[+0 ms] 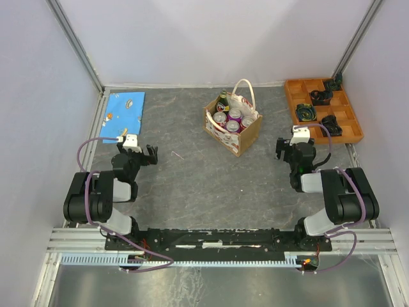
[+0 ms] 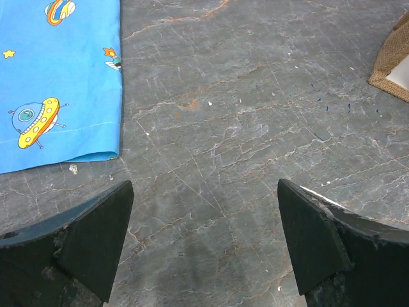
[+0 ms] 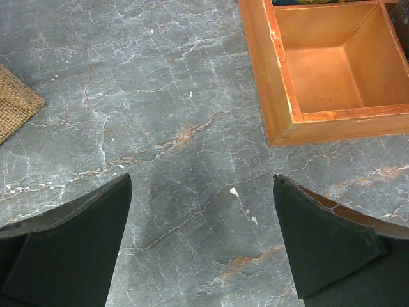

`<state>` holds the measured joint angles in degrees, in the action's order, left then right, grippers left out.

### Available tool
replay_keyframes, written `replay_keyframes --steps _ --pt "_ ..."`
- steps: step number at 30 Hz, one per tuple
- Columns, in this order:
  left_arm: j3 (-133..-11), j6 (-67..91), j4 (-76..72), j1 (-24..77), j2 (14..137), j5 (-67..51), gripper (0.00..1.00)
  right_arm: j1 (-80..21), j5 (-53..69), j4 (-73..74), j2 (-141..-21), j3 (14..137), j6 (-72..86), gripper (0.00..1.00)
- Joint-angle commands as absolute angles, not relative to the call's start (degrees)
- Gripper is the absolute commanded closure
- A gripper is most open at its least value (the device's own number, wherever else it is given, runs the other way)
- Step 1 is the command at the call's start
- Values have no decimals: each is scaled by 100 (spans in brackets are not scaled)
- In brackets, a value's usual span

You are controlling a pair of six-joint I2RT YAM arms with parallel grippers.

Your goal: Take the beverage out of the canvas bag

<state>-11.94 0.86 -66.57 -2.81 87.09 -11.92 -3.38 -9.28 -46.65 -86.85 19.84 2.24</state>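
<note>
The canvas bag [image 1: 235, 125] stands at the table's middle back, tan-brown with white looped handles. Inside it are several purple cans [image 1: 234, 116] and a dark green bottle [image 1: 222, 100] at its far-left corner. A corner of the bag shows at the right edge of the left wrist view [image 2: 393, 61] and at the left edge of the right wrist view [image 3: 14, 102]. My left gripper [image 1: 151, 154] is open and empty, low over the table to the bag's left. My right gripper [image 1: 282, 149] is open and empty, right of the bag.
An orange compartment tray [image 1: 348, 125] with dark objects sits at the back right; its near corner shows in the right wrist view [image 3: 281, 96]. A blue patterned cloth [image 1: 124, 109] lies at the back left, also in the left wrist view [image 2: 57, 77]. Grey walls enclose the table.
</note>
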Motion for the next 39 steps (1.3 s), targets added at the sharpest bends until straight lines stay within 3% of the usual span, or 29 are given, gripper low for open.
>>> replay_keyframes --steps 1,19,26,33,39 --pt "-1239 -7 -6988 -294 8719 -1081 1 -359 -958 -4878 -8668 2140 214 1" --pt "-1279 3 -6898 -299 8661 -1060 1 -352 -958 -4878 -8670 2136 217 1" --pt "-2410 -109 -4509 -206 8163 -1098 1 -349 -958 -4873 -8673 2136 220 1" --pt "-2835 -468 -4121 162 7623 -674 1 -345 -958 -4875 -8672 2135 220 1" --pt "-4529 -22 -2781 400 7783 -1139 1 -346 -956 -4872 -8670 2135 218 1"
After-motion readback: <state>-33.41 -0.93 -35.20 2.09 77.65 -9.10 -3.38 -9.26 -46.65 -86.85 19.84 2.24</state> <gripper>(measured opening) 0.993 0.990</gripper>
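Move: From the left hand, the dark bottle in the canvas bag stands roughly 37 cm to the right and 17 cm ahead, at about hand height. The cans beside it centre some 42 cm right and 14 cm ahead, slightly lower; the blue cloth lies about 16 cm ahead and 6 cm left, 10 cm down. For the right hand, the bottle is about 33 cm to the left and 16 cm ahead, at much its own height. Lifting from its resting place, the left hand climbs about 8.5 cm and reaches some 5 cm forward, easing a little left, so it ends higher beside the blue cloth rather than nearer the canvas bag. The reach leads, then the rise takes over; the wrist stays nearly level, the fingers wide open and touching nothing. ##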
